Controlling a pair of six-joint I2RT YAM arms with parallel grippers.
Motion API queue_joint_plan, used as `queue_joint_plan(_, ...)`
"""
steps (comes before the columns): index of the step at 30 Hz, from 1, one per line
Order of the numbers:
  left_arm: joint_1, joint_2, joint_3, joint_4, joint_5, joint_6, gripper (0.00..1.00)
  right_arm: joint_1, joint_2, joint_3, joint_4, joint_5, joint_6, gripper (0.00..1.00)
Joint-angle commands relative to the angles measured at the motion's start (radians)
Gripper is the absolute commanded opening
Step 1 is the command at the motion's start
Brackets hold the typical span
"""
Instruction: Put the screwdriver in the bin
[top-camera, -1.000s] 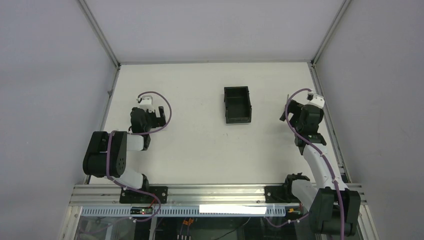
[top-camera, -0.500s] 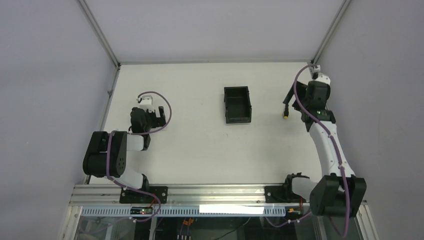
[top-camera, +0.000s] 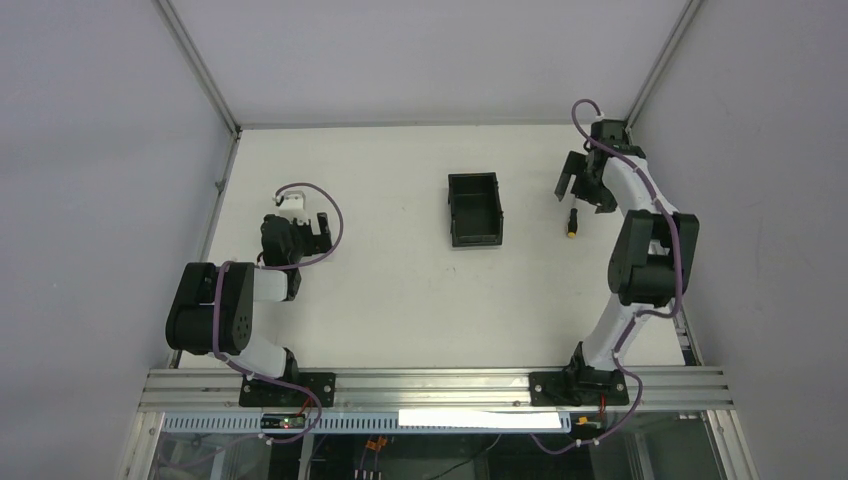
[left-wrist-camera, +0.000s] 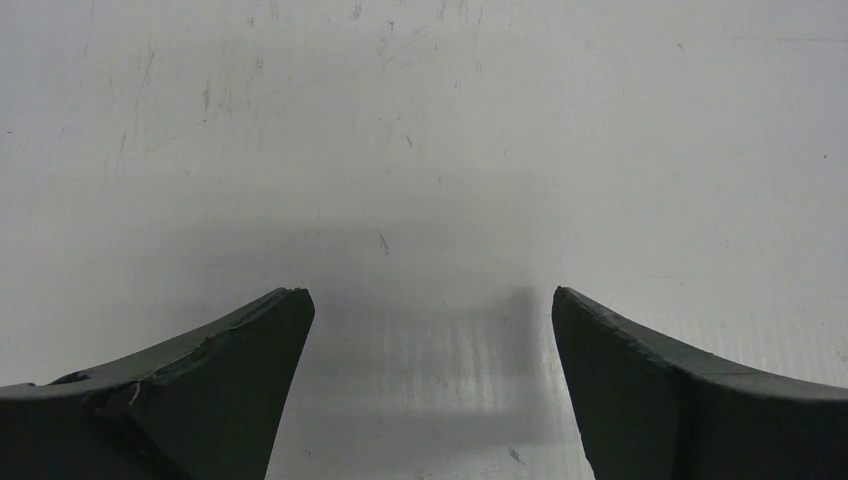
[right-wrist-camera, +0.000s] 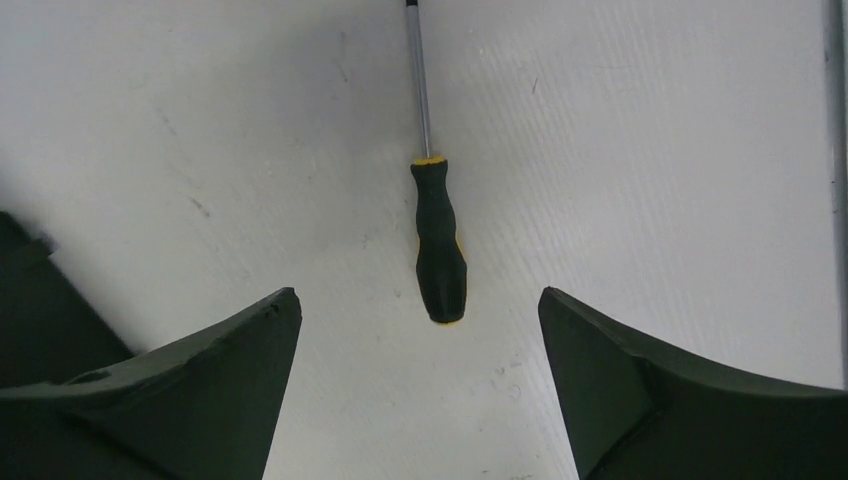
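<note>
The screwdriver (top-camera: 572, 222) lies flat on the white table at the far right, apart from the bin. In the right wrist view its black handle (right-wrist-camera: 439, 245) has a yellow collar, and the metal shaft points away from me. My right gripper (top-camera: 582, 192) hovers just beyond it, open and empty (right-wrist-camera: 418, 293), with the butt of the handle just ahead of the gap between the fingers. The black open-top bin (top-camera: 474, 208) stands at mid-table and looks empty. My left gripper (top-camera: 316, 232) rests at the left, open over bare table (left-wrist-camera: 429, 291).
The table's right rail (top-camera: 650, 215) and the grey side wall run close beside the stretched-out right arm. A dark shape (right-wrist-camera: 25, 280) sits at the left edge of the right wrist view behind the finger. Metal frame posts stand at both far corners.
The right arm has swung out and reached toward the far right corner, uncovering the screwdriver, which has stayed in place. The left arm and the bin have not moved.
</note>
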Motion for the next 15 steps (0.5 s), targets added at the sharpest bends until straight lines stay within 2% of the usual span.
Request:
queue_joint_plan(1, -0.001, -0.027, -0.003, 0.027, 0.003, -0.002, 0.99, -0.013, 0.125, 0.126, -0.098, -0.015, -0.022, 0.89)
queue_joint_plan(5, -0.001, -0.026, -0.002, 0.027, 0.002, -0.002, 0.99, -0.015, 0.207, 0.149, -0.096, 0.010, -0.029, 0.83)
queue_joint_plan(15, -0.001, -0.026, -0.003, 0.027, 0.002, -0.002, 0.99, -0.025, 0.307, 0.138, -0.064, 0.009, -0.048, 0.55)
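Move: The screwdriver's handle lies about 10 cm below the right hand, only about 1 cm back and 1 cm to its right, with the shaft running forward from it. The bin stands some 23 cm to the right hand's left and about 2 cm ahead, its middle roughly 8 cm below. For the idle left hand, the handle is about 63 cm to the right, 2 cm ahead and 4 cm lower. The right hand sinks almost straight down by about 8.5 cm onto the screwdriver's handle, fast at first and then slowing, while the wrist tips about 15 degrees further so that the fingers point nearly straight down. On the way the fingers close from almost wide open to a bit over half, one on each side of the handle, still with a clear gap to it and not yet touching. ##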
